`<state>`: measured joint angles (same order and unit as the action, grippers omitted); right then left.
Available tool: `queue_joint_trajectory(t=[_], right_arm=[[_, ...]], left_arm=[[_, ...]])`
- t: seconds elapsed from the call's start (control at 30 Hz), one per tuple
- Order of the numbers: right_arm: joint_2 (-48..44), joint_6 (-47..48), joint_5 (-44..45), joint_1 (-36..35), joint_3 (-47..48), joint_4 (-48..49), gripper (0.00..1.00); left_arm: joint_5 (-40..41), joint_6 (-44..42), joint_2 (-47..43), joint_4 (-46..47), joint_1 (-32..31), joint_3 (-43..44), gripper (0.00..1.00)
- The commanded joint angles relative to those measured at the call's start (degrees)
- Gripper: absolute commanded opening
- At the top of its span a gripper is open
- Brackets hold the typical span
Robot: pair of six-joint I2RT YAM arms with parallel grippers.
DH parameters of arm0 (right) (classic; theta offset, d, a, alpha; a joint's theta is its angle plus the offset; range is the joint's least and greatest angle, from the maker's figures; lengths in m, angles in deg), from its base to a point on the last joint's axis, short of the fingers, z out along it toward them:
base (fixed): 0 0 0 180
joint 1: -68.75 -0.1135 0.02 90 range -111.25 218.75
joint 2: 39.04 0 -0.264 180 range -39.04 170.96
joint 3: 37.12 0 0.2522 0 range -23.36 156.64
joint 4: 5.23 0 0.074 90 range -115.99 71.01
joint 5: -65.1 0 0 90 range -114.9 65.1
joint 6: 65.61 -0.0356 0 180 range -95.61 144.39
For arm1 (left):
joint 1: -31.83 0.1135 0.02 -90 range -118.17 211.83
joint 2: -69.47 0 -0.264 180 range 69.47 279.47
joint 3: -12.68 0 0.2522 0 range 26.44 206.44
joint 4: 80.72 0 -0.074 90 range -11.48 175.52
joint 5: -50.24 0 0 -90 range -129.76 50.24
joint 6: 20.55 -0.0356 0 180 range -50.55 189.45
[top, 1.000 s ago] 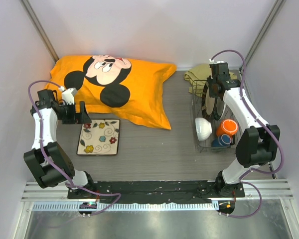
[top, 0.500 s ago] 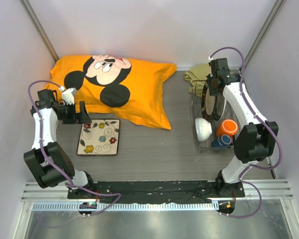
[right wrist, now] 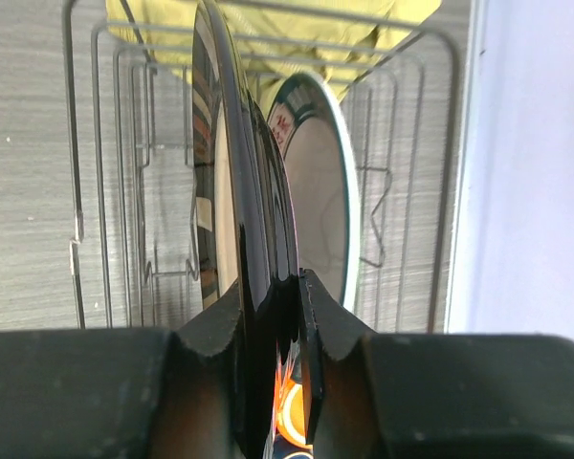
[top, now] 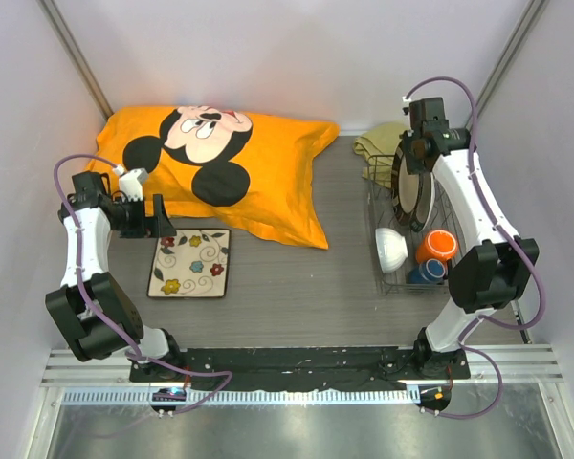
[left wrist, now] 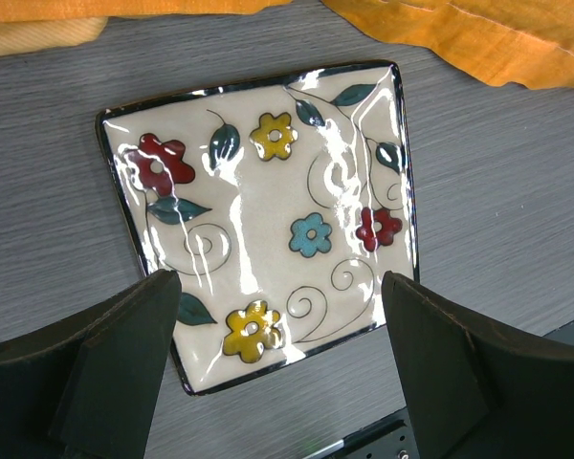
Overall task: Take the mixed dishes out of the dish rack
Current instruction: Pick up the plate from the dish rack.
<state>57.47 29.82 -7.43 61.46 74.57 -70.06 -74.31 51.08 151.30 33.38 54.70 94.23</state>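
The dish rack [top: 374,212] stands at the right of the table. My right gripper [top: 410,159] is shut on the rim of the upright round brown dark-rimmed plate [top: 413,196] at the rack's far end. In the right wrist view the fingers [right wrist: 318,316] pinch that dark rim [right wrist: 241,182], and a white plate with a dark rim [right wrist: 318,182] stands just behind it. A white bowl [top: 390,247], an orange mug [top: 437,245] and a small blue cup [top: 430,270] sit in the rack's near half. The square floral plate [top: 190,263] lies flat on the table, with my left gripper [top: 159,219] open above its far edge.
An orange cartoon-mouse pillow [top: 230,172] fills the back left, close to the floral plate [left wrist: 268,220]. An olive-green cloth [top: 373,148] lies behind the rack. The side walls stand close to both arms. The rack's wire side [right wrist: 77,191] rises left of the held plate.
My right gripper has risen with the brown plate still in its grip. The left arm has not moved.
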Motion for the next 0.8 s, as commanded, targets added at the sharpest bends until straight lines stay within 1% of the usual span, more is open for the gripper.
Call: queue_joint_trajectory(t=[0.0,0.23,0.6,0.7,0.77], right_arm=[[-1.24,2.21,2.65,-0.27,6.13,3.44,0.01],[-0.88,2.48,2.13,-0.27,9.46,1.68,0.01],[-1.15,2.48,1.25,-0.53,17.2,-3.77,0.01],[-1.41,2.48,0.9,-0.79,18.87,-5.0,0.01],[-1.59,2.3,0.2,-0.97,20.72,-5.71,0.01]], left_arm=[[-1.49,-0.26,-0.61,0.02,-0.2,1.73,0.91],[-2.02,-0.35,0.09,-0.07,-0.2,2.0,0.91],[-6.85,-1.49,-0.08,-2.09,-0.99,3.84,0.91],[-9.39,-1.75,-0.52,-2.44,-1.78,4.19,0.91],[-13.08,-1.93,-1.22,-2.7,-2.74,4.63,0.91]])
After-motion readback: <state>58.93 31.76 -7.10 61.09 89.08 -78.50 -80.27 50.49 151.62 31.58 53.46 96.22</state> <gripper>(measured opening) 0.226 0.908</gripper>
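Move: The dark-rimmed plate is already pinched by its upper rim in the right hand, its middle about 8 cm below the fingers and 3 cm back. The white green-rimmed plate stands some 5 cm to the hand's right, 4 cm back and 12 cm below. The white bowl is roughly 20 cm back, 2 cm left and 17 cm down; the orange mug about 19 back, 6 right and 15 down. From the left hand the held plate is about 58 cm right and 9 cm ahead, near level. The dark-rimmed plate, still pinched by its rim, is drawn nearly straight up out of its slot, past the white green-rimmed plate. The right hand rises about 6 cm, easing briefly near the start and then climbing faster, with hardly any wrist turn. Late on, the open, empty left hand starts rightward and up, some 2 cm, over the square plate. ##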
